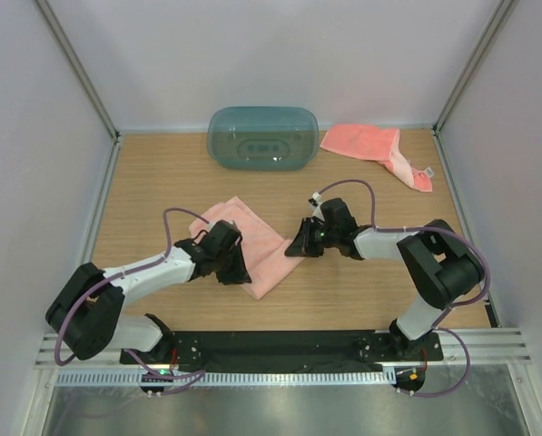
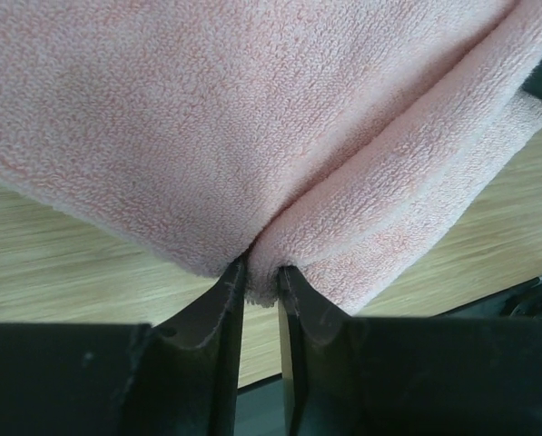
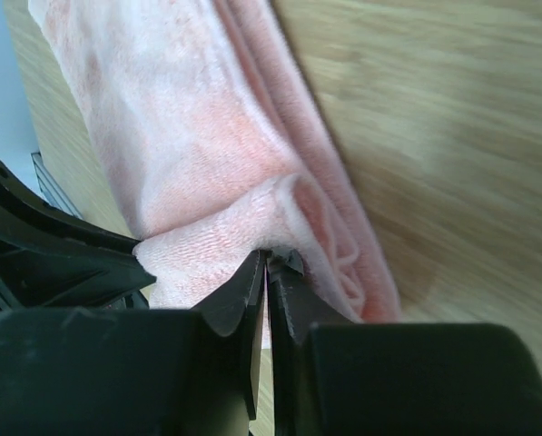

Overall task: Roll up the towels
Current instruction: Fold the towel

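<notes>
One salmon-pink towel lies folded into a long strip at the middle of the table. My left gripper is at its near end. In the left wrist view the fingers pinch a fold of the towel's edge in a narrow gap. My right gripper is at the strip's right edge. There its jaws are closed to a sliver on the doubled rim of the towel. The other towel lies crumpled at the back right, white tag showing, with neither gripper touching it.
A translucent teal oval tub stands at the back centre against the wall. White walls enclose the wooden table on three sides. The black base rail runs along the near edge.
</notes>
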Motion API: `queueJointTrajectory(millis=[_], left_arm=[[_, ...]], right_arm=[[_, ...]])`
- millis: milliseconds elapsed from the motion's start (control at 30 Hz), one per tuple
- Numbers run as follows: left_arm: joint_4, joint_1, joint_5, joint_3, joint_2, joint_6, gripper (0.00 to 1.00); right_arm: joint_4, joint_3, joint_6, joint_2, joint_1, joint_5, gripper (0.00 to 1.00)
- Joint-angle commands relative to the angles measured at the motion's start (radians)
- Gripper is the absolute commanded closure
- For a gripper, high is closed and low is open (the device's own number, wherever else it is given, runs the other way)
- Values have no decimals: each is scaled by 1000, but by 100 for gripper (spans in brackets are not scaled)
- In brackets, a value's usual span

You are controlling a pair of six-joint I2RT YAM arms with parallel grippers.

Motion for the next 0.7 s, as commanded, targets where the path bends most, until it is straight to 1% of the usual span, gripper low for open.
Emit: queueJointTrajectory(millis=[0,167,233,267,333,367,400,433,467,567,633,667], left_arm=[[-60,11,-54,-19,-6,45,78],[-97,11,-61,-21,-20,47,72],[-131,10,-91,-12,-56,45,70],[-169,7,-149,-9,-82,47,69],[-217,-2,-218,-1,-163,53,65],[-276,-4,-282,5,-190,56,64],[-307,-4,-306,13,-240,57,61],[-338,-5,-333,34,-265,59,60],[-365,-22,-359,40,-286,50,59],[-373,-67,-366,83,-365,51,59],[-373,-102,-409,126,-397,59,59],[-363,-149,-432,140,-401,82,59]], right_arm=[[-15,-33,-49,37,-68,49,87],[2,-48,-35,55,-71,35,88],[20,-49,-18,63,-72,21,88],[25,-49,-14,65,-71,18,89],[28,-48,-5,63,-71,12,89],[20,-40,2,57,-68,14,89],[2,-34,3,49,-63,15,89],[-10,-28,3,42,-51,27,89],[-23,-14,0,23,-42,35,89],[-93,24,-11,-3,2,80,89],[-129,52,-11,-12,24,90,89],[-135,59,-8,-14,42,93,89]])
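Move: The near-left end of the towel's rolled fold lies right between the left fingertips. From there the towel's middle is some 8 cm ahead and level left to right. Its near corner is about 4 cm back and 2 cm right, and its far-left end roughly 16 cm ahead and 8 cm left. From the right hand, that fold end lies about 7 cm back and 10 cm left, at nearly the same height. Open the left fingers where they are to let go of the fold's near-left end. Then swing the gripper left off the towel's edge and lift it, ending about 6 cm left and some 6 cm up, tilting the wrist some 20 degrees. Keep the right fingers nearly shut on the towel's right end, letting them ease a centimetre or so forward and right and then mostly back. ##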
